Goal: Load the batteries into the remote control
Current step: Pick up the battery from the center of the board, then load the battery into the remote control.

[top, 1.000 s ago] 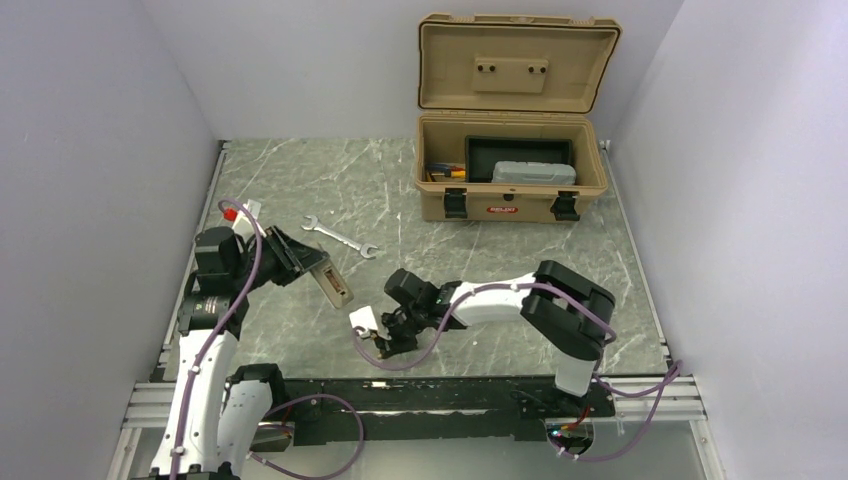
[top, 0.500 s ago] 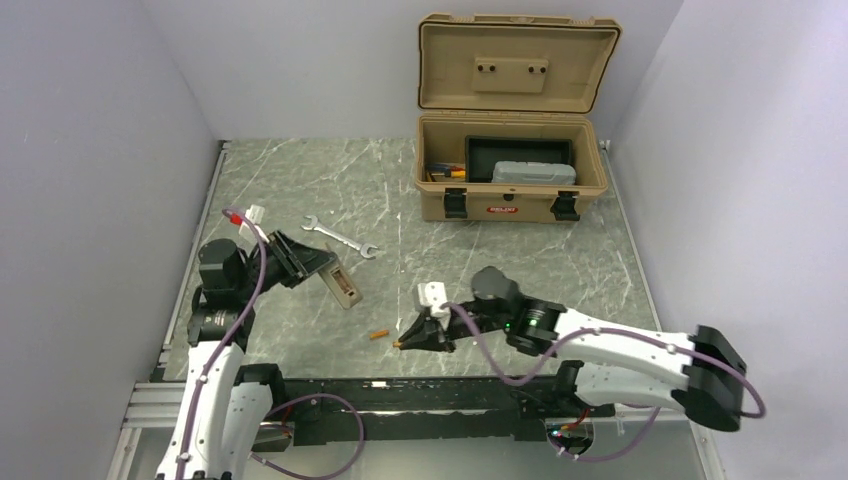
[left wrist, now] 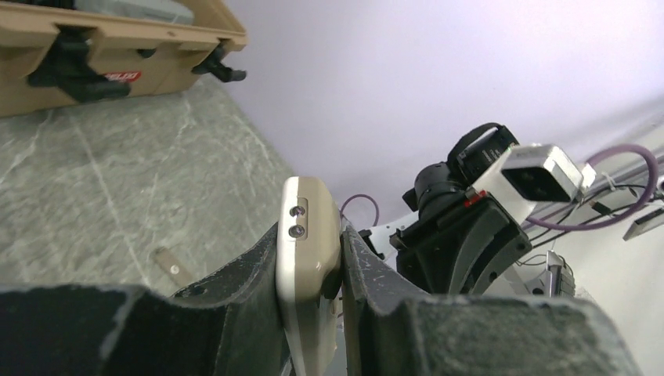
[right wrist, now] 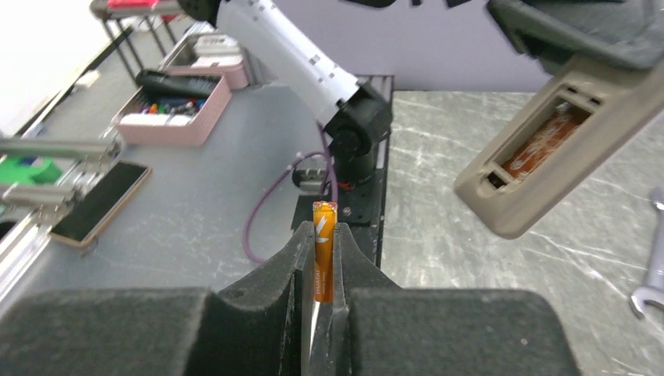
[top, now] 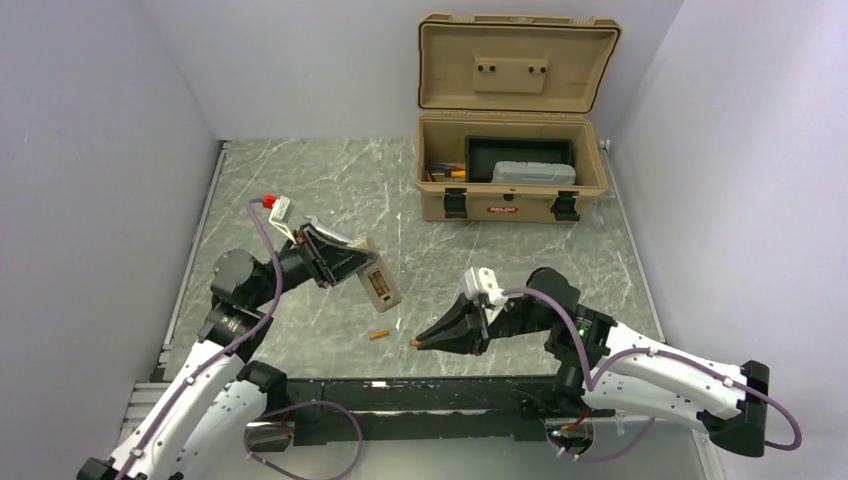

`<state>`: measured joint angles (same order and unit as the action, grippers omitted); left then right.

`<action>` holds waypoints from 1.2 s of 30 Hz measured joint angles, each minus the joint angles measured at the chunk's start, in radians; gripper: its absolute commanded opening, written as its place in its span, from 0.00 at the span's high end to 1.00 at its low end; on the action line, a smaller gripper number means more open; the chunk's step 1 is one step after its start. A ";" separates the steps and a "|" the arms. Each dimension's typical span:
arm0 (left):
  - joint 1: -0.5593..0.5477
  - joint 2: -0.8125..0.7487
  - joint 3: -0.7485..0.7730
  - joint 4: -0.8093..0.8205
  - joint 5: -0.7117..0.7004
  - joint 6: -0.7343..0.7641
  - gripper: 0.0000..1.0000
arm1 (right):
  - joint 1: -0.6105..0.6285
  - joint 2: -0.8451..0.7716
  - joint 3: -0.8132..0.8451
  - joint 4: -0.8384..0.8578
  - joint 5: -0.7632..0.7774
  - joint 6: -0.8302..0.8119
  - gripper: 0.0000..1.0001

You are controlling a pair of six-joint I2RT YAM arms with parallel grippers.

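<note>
My left gripper (top: 355, 265) is shut on the remote control (top: 378, 285) and holds it above the table at centre left, gripping it by its sides (left wrist: 307, 251). In the right wrist view the remote's (right wrist: 548, 157) grey-tan back faces me with its battery bay (right wrist: 540, 149) open and orange-brown inside. My right gripper (top: 425, 338) is shut on one orange battery (right wrist: 323, 258), whose tip pokes out past the fingertips, just right of and below the remote. A second battery (top: 378, 334) lies on the table under the remote.
An open tan toolbox (top: 510, 190) stands at the back right of the marble table (top: 300, 180). A silver wrench (right wrist: 650, 282) lies near the remote, mostly hidden by my left arm from above. Grey walls close in both sides.
The left arm has raised the remote and carried it right, toward the centre. The right arm swung round, took one battery off the table and now holds it raised near the remote.
</note>
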<state>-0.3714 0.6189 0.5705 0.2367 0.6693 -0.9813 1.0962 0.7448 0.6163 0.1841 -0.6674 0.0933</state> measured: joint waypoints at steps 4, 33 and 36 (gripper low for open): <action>-0.073 0.040 -0.003 0.113 -0.048 -0.007 1.00 | 0.000 -0.021 0.085 -0.093 0.111 0.037 1.00; -0.364 0.238 0.018 0.169 -0.555 -0.164 1.00 | -0.002 0.433 0.784 -0.944 0.770 0.410 1.00; -0.370 0.251 0.018 0.183 -0.554 -0.168 1.00 | -0.002 0.437 0.785 -0.973 0.786 0.414 1.00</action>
<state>-0.7414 0.8703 0.5884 0.4202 0.1150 -1.1492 1.0946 1.1820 1.4010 -0.7887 0.1188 0.5068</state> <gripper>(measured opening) 0.311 0.123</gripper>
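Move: The right fingers already hold a battery; the battery compartment, in the remote held by the left hand, lies some 10 cm ahead and 7 cm left of them, about level. The loose battery is roughly 8 cm ahead, 10 cm left and 28 cm below; the battery cover is 12 cm ahead, 10 cm right, equally low. From the left hand, the held battery lies about 14 cm back, 10 cm right and slightly lower. Still pinching the battery, the right hand arcs about 12 cm forward, rising some 9 cm and then sinking nearly all the way back, to bring the battery over the remote's compartment. Its fingers swing clockwise about 50 degrees and tip downward some 30. The left hand keeps its grip on the remote, carrying it about 6 cm right and 4 forward with a slight tilt. ##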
